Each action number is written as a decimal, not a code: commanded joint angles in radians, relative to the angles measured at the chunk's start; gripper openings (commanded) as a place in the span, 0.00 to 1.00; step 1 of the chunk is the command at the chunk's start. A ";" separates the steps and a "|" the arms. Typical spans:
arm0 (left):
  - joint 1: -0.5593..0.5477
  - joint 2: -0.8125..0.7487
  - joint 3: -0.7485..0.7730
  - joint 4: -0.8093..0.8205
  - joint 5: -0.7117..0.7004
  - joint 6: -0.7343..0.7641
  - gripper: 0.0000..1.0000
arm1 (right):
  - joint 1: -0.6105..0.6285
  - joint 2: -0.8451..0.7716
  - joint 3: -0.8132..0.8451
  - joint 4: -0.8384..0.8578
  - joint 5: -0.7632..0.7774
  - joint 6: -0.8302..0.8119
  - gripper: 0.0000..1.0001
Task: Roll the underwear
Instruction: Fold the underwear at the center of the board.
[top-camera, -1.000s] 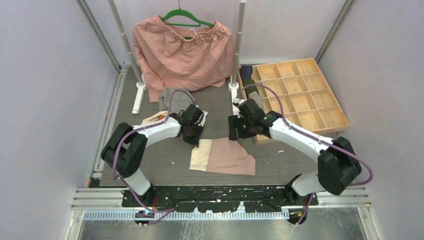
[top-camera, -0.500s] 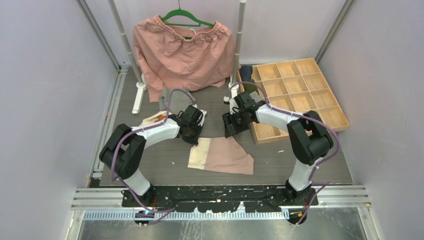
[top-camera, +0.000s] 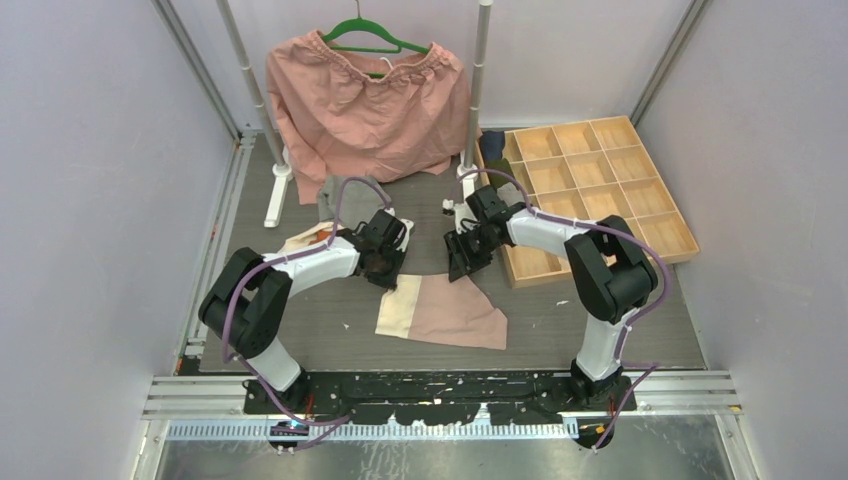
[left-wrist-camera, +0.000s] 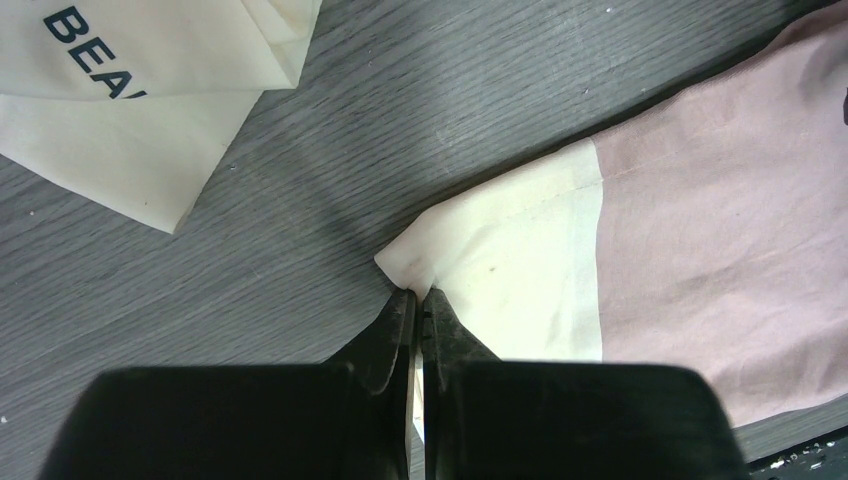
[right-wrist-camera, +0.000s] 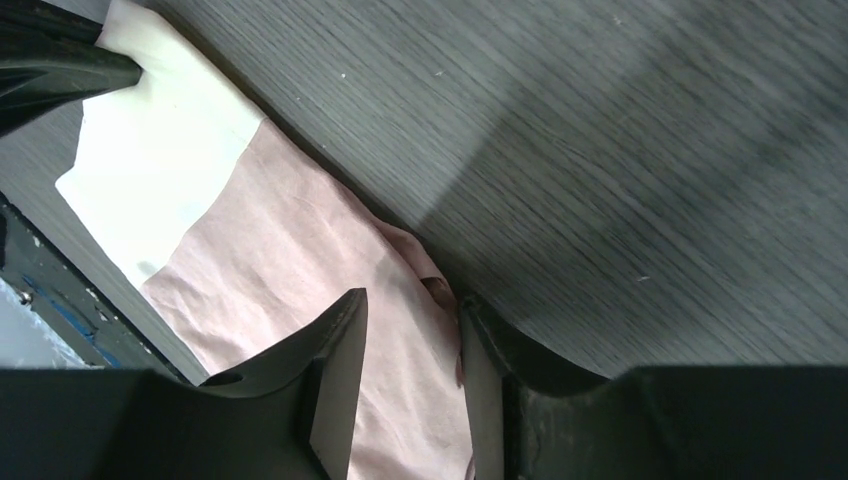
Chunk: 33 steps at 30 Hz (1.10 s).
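Observation:
One dusty pink underwear (top-camera: 455, 312) with a cream band (left-wrist-camera: 510, 270) lies flat on the dark table. My left gripper (left-wrist-camera: 420, 292) is shut on the cream band's far corner, and from above it (top-camera: 385, 268) sits at the cloth's far left. My right gripper (right-wrist-camera: 412, 300) straddles the pink cloth's far right corner (right-wrist-camera: 425, 270), jaws apart with cloth between them. From above, the right gripper (top-camera: 462, 262) is at the far right edge. More underwear lies behind the left arm: a grey piece (top-camera: 340, 195) and a cream printed piece (left-wrist-camera: 130, 100).
A wooden compartment tray (top-camera: 600, 190) stands at the right, with dark cloth rolls (top-camera: 497, 160) at its far left corner. A large salmon garment (top-camera: 365, 105) hangs on a green hanger between two white rack posts (top-camera: 470, 110) at the back.
The right arm folded inward and its gripper came left onto the pink underwear's far right corner, jaws narrowing. The left gripper kept its hold and barely moved.

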 joint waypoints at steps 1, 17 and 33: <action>0.002 -0.010 0.000 0.026 0.008 0.012 0.01 | 0.008 0.019 0.025 -0.025 -0.015 -0.016 0.43; 0.008 -0.064 -0.031 0.120 -0.032 0.009 0.01 | 0.147 -0.130 -0.046 0.077 0.344 0.023 0.01; 0.023 -0.300 -0.241 0.371 0.073 0.023 0.01 | 0.330 -0.377 -0.262 0.246 0.680 -0.237 0.01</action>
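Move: My right fingers are half open around the far edge of the pink underwear, so the spot to pinch is right between them, about 1 cm below the hand point. It lies some 12 cm right of my left hand and about 2 cm farther out, while the cream waistband corner is already pinched in my left fingers. From my left hand, the cream clothes pile is about 14 cm left and 10 cm ahead. From my right hand, the wooden tray's middle is roughly 24 cm right and 18 cm ahead. I sink my right hand slightly and shut its fingers on the underwear's far edge, then lift it about 3 cm, drawing it some 2 cm back as its fingertips swing forward by around 30 degrees. My left hand holds still at first, keeping its pinch on the waistband corner, then rises about 4 cm, easing slightly forward and tilting its fingertips out. ##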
